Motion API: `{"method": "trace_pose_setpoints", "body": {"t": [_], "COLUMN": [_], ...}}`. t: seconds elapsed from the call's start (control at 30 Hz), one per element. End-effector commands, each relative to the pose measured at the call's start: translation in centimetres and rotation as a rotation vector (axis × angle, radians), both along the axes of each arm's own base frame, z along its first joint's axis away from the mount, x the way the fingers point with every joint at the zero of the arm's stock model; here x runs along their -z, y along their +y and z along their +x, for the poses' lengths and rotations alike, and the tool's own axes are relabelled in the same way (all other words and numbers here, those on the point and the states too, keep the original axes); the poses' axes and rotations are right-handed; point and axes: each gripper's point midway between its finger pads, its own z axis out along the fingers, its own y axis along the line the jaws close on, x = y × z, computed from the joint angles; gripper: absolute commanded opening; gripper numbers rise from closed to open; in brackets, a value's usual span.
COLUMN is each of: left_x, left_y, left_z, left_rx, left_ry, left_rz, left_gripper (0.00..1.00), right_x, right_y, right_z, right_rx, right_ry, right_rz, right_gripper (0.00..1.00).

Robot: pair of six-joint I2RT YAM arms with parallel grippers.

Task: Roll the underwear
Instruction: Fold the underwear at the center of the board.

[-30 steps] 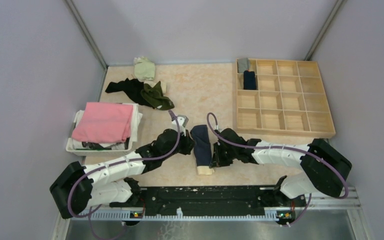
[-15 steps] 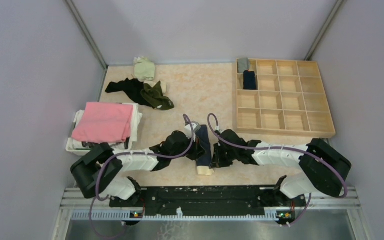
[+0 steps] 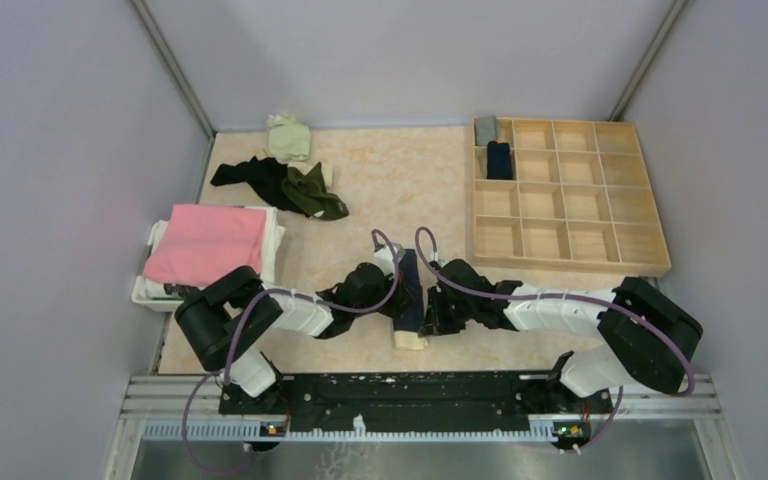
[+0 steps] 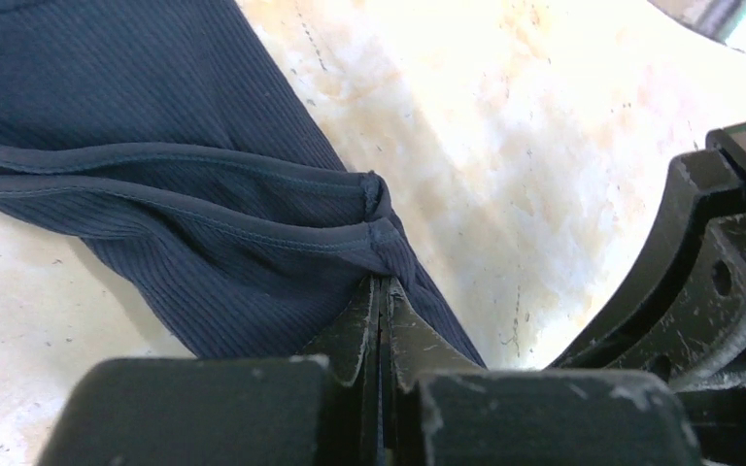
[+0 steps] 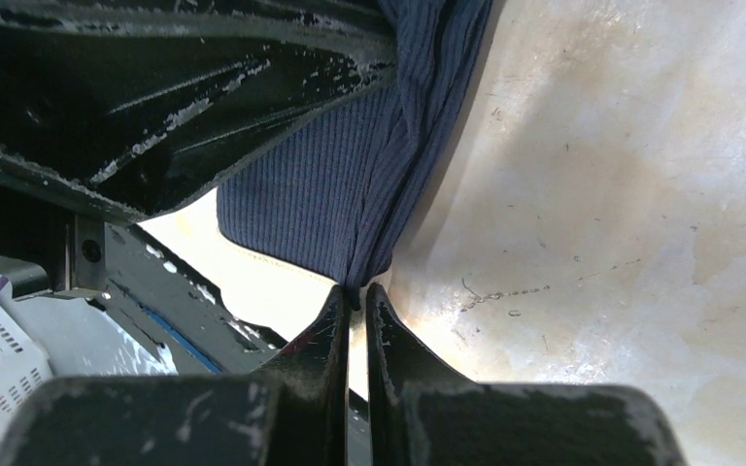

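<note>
The navy underwear [image 3: 411,290] with a beige waistband [image 3: 412,341] lies in a long strip on the table between my two arms. My left gripper [image 3: 394,292] presses down on top of it. In the left wrist view the jaws are shut, with the fingertips pressing on the ribbed navy cloth [image 4: 185,184] by its hem. My right gripper [image 3: 430,300] is at the strip's right edge. It is also shut, and a fold of the navy cloth [image 5: 350,184] is caught at the tips of the right gripper [image 5: 356,294].
A wooden compartment tray [image 3: 570,262] stands at the back right, holding a navy roll [image 3: 498,160] and a grey roll [image 3: 486,130]. A white basket [image 3: 200,296] with a pink cloth [image 3: 208,243] sits on the left. Dark and olive garments [image 3: 295,188] and a pale green one [image 3: 288,137] lie at the back.
My left arm has swung right and its gripper has come down shut over the underwear, covering part of the strip. The right arm has not moved.
</note>
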Motion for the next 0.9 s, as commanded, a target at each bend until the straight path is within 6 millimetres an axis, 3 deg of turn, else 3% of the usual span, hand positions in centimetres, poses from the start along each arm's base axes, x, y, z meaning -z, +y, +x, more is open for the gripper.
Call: {"method": "trace_pose_setpoints", "body": {"t": [0.0, 0.17, 0.27, 0.5, 0.67, 0.87], "left_x": [-0.4, -0.4, -1.9, -5.0, -5.2, -5.5], "left_y": [0.4, 0.4, -0.3, -1.0, -0.8, -0.9], "left_z": [2.5, 1.8, 1.3, 0.9, 0.7, 0.5], "left_rx": [-0.116, -0.080, -0.026, 0.023, 0.024, 0.028], "left_ry": [-0.055, -0.056, -0.065, -0.104, -0.106, -0.102], "left_rz": [-0.001, -0.001, -0.032, -0.072, -0.073, -0.086], "left_gripper": [0.00, 0.00, 0.00, 0.00, 0.00, 0.00], "right_x": [1.4, 0.7, 0.0, -0.4, -0.9, -1.5], "right_y": [-1.1, -1.2, -1.0, -0.3, 0.0, 0.5], "right_z": [-1.0, -0.7, -0.3, -0.1, -0.3, -1.2], "right_rx": [-0.011, 0.000, 0.005, -0.003, -0.009, -0.056], "right_ry": [0.021, -0.003, -0.024, -0.025, -0.022, 0.003], "right_rz": [-0.049, -0.045, -0.032, -0.009, 0.021, 0.060], "right_gripper": [0.00, 0.05, 0.13, 0.23, 0.41, 0.50]}}
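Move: Under the left hand's shut fingertips lies the underwear, folded into a long strip; its middle is about 2 cm left, 1 cm back and 1 cm below them. The olive garment is some 20 cm ahead and 20 cm left, the wooden tray's middle 20 cm ahead and 30 cm right. The right hand pinches the strip's right edge: the strip's middle is 6 cm ahead, 3 cm left, and the cream waistband's middle 2 cm back, 3 cm left. Opening from its pinch on the right edge near the waistband to about half width, the right gripper stays almost in place, low around the cloth layers. The left hand, fingers still shut on the strip, first creeps barely forward along the cloth, then comes free and lifts about 3.5 cm straight up, its fingers tipping up slightly. ##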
